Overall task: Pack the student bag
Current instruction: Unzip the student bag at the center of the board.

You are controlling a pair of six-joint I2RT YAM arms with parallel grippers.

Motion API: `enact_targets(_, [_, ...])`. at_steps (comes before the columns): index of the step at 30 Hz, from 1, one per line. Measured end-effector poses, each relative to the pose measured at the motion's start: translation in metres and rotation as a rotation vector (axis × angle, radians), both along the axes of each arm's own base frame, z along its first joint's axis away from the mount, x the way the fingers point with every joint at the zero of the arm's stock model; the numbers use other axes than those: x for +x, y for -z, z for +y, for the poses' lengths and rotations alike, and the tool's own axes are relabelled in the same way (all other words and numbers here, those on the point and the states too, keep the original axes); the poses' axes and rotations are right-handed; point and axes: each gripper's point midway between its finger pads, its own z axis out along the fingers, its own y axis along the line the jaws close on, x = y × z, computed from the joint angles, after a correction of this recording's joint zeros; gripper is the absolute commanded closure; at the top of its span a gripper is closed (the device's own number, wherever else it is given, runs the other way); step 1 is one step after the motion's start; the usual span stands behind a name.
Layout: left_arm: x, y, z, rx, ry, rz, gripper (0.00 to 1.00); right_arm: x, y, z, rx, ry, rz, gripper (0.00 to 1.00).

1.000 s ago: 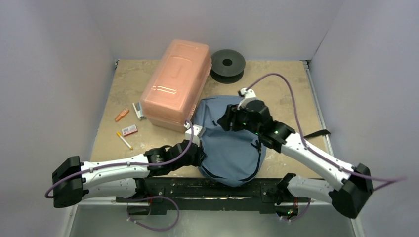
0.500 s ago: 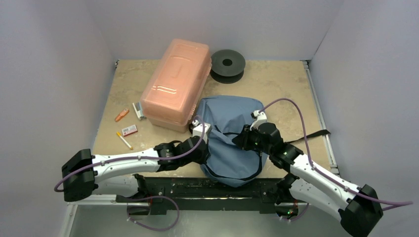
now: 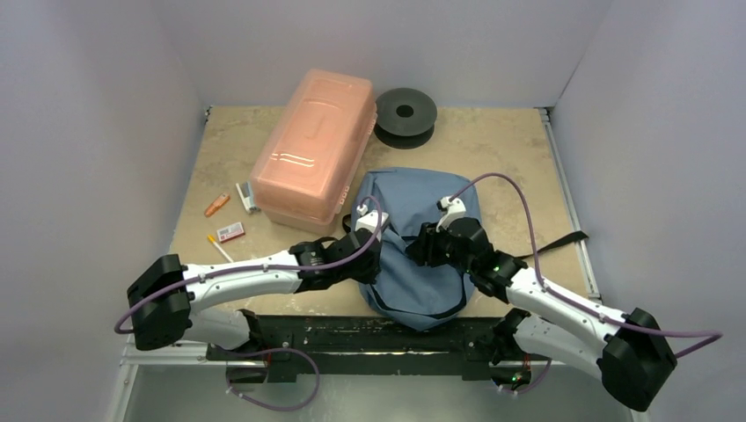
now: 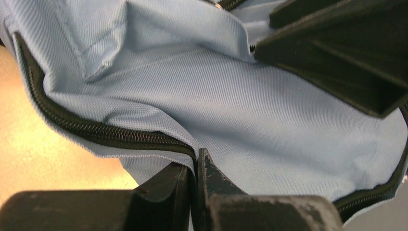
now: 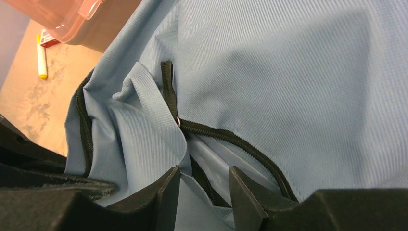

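Note:
The student bag (image 3: pixel 420 198), blue-grey fabric with dark zipper trim, lies on the table between my two arms. In the left wrist view my left gripper (image 4: pixel 196 162) is shut on the bag's fabric edge right beside the zipper (image 4: pixel 96 132). From above, the left gripper (image 3: pixel 376 255) sits at the bag's left side. My right gripper (image 3: pixel 419 250) is over the bag's middle. Its jaws (image 5: pixel 204 175) stand open astride the parted zipper (image 5: pixel 231 139), with a fold of fabric against the left finger and nothing clamped.
A translucent pink box (image 3: pixel 312 149) stands to the bag's far left, with a black spool (image 3: pixel 405 114) to its right. An orange item (image 3: pixel 216 205), a red-and-white card (image 3: pixel 230 231) and a yellow pen (image 3: pixel 220 249) lie at the left. A black strap (image 3: pixel 563 239) trails right.
My right gripper has come back from the bag's far end to its middle. The left gripper has pushed right and farther, still holding the bag's edge, and the fabric has bunched.

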Motion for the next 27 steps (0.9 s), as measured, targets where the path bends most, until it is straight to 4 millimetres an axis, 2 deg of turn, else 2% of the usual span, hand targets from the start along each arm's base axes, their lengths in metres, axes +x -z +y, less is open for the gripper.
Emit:
enact_targets(3, [-0.008, 0.001, 0.005, -0.025, 0.012, 0.026, 0.69, 0.005, 0.0, 0.003, -0.033, -0.014, -0.007, 0.47])
enact_targets(5, [-0.015, -0.007, 0.007, -0.052, 0.029, 0.038, 0.63, 0.005, 0.004, 0.003, -0.041, -0.017, 0.003, 0.36])
enact_targets(8, [-0.022, -0.027, 0.007, -0.107, 0.06, 0.037, 0.58, 0.005, 0.0, 0.007, 0.01, 0.003, 0.016, 0.2])
enact_targets(10, [-0.025, -0.045, 0.004, -0.143, 0.082, 0.035, 0.55, 0.005, -0.005, 0.008, 0.081, 0.032, 0.019, 0.09])
enact_targets(12, [-0.025, -0.067, -0.003, -0.19, 0.098, 0.017, 0.52, 0.004, -0.012, 0.006, 0.175, 0.072, 0.027, 0.02])
enact_targets(16, [-0.01, -0.119, -0.016, -0.292, 0.068, -0.068, 0.5, 0.009, -0.024, 0.004, 0.325, 0.176, 0.062, 0.01])
enact_targets(20, [0.006, -0.148, -0.017, -0.333, 0.006, -0.128, 0.5, 0.019, -0.034, 0.004, 0.456, 0.267, 0.094, 0.01])
enact_targets(24, [0.01, -0.148, -0.016, -0.334, -0.017, -0.131, 0.5, 0.033, -0.044, 0.007, 0.599, 0.342, 0.124, 0.01])
enact_targets(27, [0.008, -0.136, -0.013, -0.326, -0.032, -0.109, 0.5, 0.045, -0.049, 0.007, 0.693, 0.37, 0.131, 0.01])
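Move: The zip pull in the middle of the bag lies about 4 cm ahead of the right hand and 4 cm to its left, some 3 cm below. From the left hand, which still nips the bag's side zip edge, the zip pull is roughly 9 cm ahead, 5 cm right and 2 cm lower. That nipped edge sits about 10 cm left of the right hand and 5 cm back. The pink box stands some 28 cm ahead of the left hand and 14 cm to its left. Upwards goes the left hand, some 14 cm in all, first easing back a little and then forward again, as its fingers open about halfway and let go of the bag's side zip edge; it tilts about 20 degrees, left side down. The right hand, its fingers spreading fully, climbs about 5 cm and reaches 4 cm forward over the bag's middle zip, rolling strongly so its left side rises. ##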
